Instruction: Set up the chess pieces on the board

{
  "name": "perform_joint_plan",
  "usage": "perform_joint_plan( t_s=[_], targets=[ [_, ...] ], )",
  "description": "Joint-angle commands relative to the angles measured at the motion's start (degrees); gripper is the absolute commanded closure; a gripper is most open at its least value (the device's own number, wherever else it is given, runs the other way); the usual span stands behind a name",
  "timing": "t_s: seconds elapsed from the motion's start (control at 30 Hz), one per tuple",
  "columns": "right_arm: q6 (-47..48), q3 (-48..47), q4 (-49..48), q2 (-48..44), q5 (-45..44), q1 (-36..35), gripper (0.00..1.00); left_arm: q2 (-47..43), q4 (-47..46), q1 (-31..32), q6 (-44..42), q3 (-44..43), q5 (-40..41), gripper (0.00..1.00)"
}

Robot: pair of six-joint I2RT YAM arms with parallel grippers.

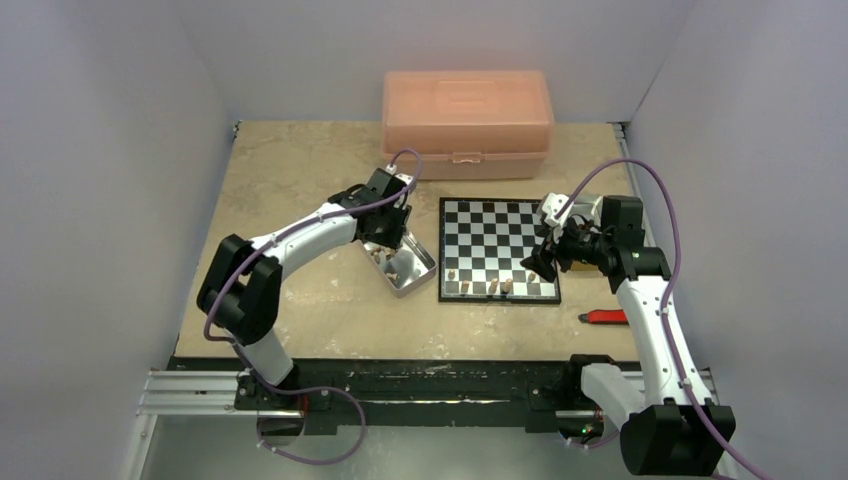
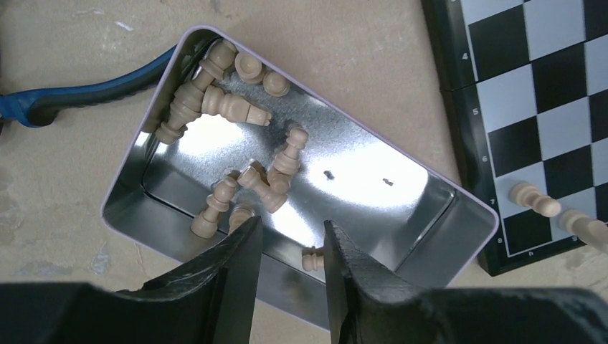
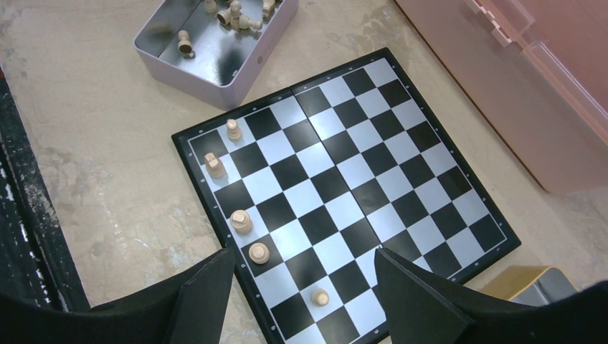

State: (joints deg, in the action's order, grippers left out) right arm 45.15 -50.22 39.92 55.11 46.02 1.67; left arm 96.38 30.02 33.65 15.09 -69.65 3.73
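Observation:
The board (image 1: 498,247) lies at mid-table, and several tan chess pieces (image 3: 241,221) stand along its near edge. More tan pieces (image 2: 276,168) lie loose in the shiny metal tin (image 1: 421,270) left of it. My left gripper (image 2: 290,233) hangs low over the tin's far part. Its jaws are apart, and nothing lies between them. My right gripper (image 3: 302,254) hovers open above the board's near right part (image 3: 344,172), holding nothing.
A large pink plastic box (image 1: 466,122) stands behind the board. A red-handled tool (image 1: 605,317) lies near the right arm. A blue and black handle (image 2: 72,97) lies beside the tin. A gold-coloured object (image 3: 527,283) sits off the board's corner.

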Motion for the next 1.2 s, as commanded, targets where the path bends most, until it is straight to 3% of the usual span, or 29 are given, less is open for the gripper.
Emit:
perform_joint_plan(
  t_s=[0.0,0.8,1.17],
  targets=[
    [0.94,0.12,0.93,0.07,0.48,0.26,0.24,2.68,-0.49,-1.21,-1.72,-2.69,0.14,0.65],
    [1.17,0.12,0.99,0.33,0.43,0.26,0.24,11.85,2.10,-2.44,-2.35,-7.13,-0.04,0.77],
    [1.34,0.12,1.12,0.30,0.43,0.26,0.24,8.48,2.50,-2.45,-2.25,-5.84,0.07,1.00]
  ],
)
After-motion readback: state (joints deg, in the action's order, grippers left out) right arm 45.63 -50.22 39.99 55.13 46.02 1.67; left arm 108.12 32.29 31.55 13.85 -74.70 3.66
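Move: From the left hand, the chess piece to take lies in the middle clump in the metal tray, about 6 cm below, 1 cm ahead and 1 cm to the left. The lying knight is roughly 5 cm ahead and 2 cm left; a lone piece lies 4 cm back, level sideways. The nearest pawn on the board stands some 12 cm right and 4 cm back. From the right hand, the clump piece is about 28 cm left, 7 cm ahead and 16 cm below. Lower the left gripper about 5 cm into the tray onto the middle clump, easing slightly forward and tipping the fingers some 10 degrees steeper. Narrow the partly open fingers on the way down, then hold still at the bottom and shut them until they pinch the piece between the tips. ##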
